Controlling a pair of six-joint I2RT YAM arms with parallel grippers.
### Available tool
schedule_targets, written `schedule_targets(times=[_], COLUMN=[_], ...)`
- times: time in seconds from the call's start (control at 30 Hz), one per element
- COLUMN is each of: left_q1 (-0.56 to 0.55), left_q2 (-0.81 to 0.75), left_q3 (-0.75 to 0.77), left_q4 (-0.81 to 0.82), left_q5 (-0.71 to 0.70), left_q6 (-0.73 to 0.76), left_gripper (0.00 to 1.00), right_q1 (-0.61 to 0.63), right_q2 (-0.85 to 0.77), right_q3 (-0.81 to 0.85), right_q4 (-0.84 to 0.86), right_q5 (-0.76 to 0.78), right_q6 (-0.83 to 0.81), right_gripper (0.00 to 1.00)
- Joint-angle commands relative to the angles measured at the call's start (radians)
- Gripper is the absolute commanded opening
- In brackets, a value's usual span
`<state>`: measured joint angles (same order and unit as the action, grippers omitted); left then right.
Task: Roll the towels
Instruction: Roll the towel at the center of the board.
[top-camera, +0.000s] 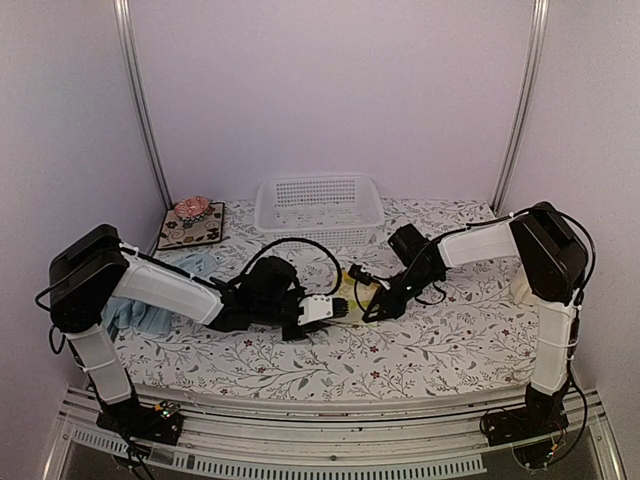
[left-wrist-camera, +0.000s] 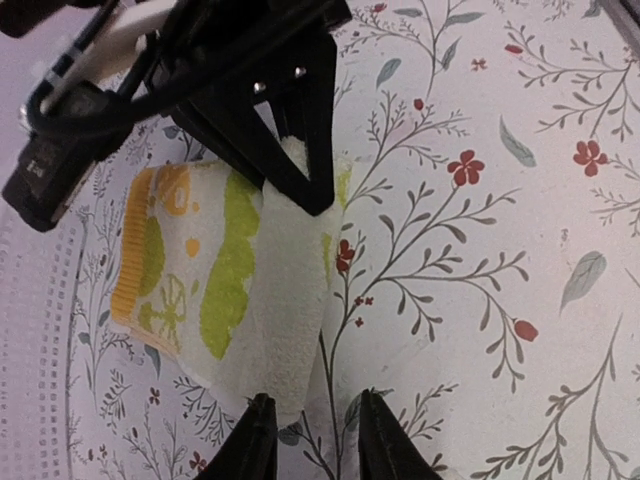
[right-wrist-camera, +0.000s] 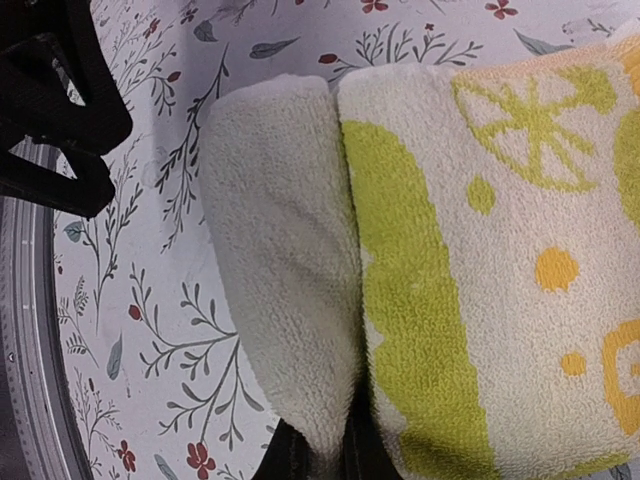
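Observation:
The yellow-green towel (left-wrist-camera: 200, 270) lies flat on the floral table cover, one long edge folded over into a pale roll (right-wrist-camera: 280, 300). My right gripper (right-wrist-camera: 325, 445) is shut on the near end of that roll; from the left wrist view it (left-wrist-camera: 296, 165) pinches the roll's far end. My left gripper (left-wrist-camera: 317, 396) stands open at the roll's other end, its left finger (left-wrist-camera: 258, 435) still short of the towel's corner, with bare table between the fingers. From above, both grippers meet at the towel (top-camera: 352, 288). The light blue towel (top-camera: 150, 312) lies crumpled at the left, partly under my left arm.
A white slotted basket (top-camera: 320, 205) stands at the back centre. A dark floral square mat (top-camera: 192, 228) with a pink object on it sits at the back left. The table's front rail shows in the right wrist view (right-wrist-camera: 25, 350).

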<state>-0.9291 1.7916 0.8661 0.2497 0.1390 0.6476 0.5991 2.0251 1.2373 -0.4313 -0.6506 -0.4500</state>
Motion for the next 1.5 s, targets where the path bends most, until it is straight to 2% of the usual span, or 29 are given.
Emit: schedule_targets(times=[0.0, 0.33, 0.63, 0.93, 1.07, 1.2, 1.33, 1.47], left_q1=[-0.039, -0.05, -0.056, -0.06, -0.061, -0.059, -0.058, -0.053], left_q2=[0.018, 0.124, 0.204, 0.269, 0.288, 0.31, 0.304, 0.301], left_q3=[-0.005, 0.09, 0.112, 0.147, 0.173, 0.212, 0.256, 0.316], left_q4=[0.133, 0.046, 0.092, 0.043, -0.002, -0.077, -0.184, -0.316], left_q5=[-0.074, -0.1, -0.206, -0.224, -0.225, -0.229, -0.191, -0.125], left_q6=[0.086, 0.124, 0.141, 0.153, 0.144, 0.136, 0.117, 0.084], left_gripper=[0.29, 0.3, 0.32, 0.31, 0.23, 0.0, 0.0, 0.0], right_q1=[-0.012, -0.025, -0.026, -0.035, -0.041, -0.048, -0.054, -0.058], right_q2=[0.054, 0.059, 0.067, 0.071, 0.07, 0.057, 0.024, -0.04], right_q3=[0.034, 0.043, 0.044, 0.05, 0.051, 0.055, 0.041, 0.004], right_q4=[-0.065, -0.07, -0.072, -0.076, -0.077, -0.084, -0.08, -0.047], right_q5=[-0.021, -0.032, -0.034, -0.038, -0.054, -0.074, -0.062, -0.006], right_q6=[0.022, 0.033, 0.033, 0.034, 0.033, 0.03, 0.027, 0.024], right_gripper=[0.07, 0.08, 0.08, 0.08, 0.1, 0.12, 0.18, 0.35])
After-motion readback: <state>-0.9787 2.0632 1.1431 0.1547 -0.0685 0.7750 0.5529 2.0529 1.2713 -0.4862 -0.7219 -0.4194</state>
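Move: The towel's rolled edge has its middle about 4 cm ahead of the left hand, 6 cm to its right and 4 cm below. The towel's flat part lies some 6 cm beyond that roll, and the white basket 28 cm ahead and 5 cm to the left. The right hand already pinches the roll, whose middle is about 3 cm to its left, level fore and aft, 1 cm below. Left hand goes about 4 cm forward, right and down, then pinches the towel roll; right fingers open last. ##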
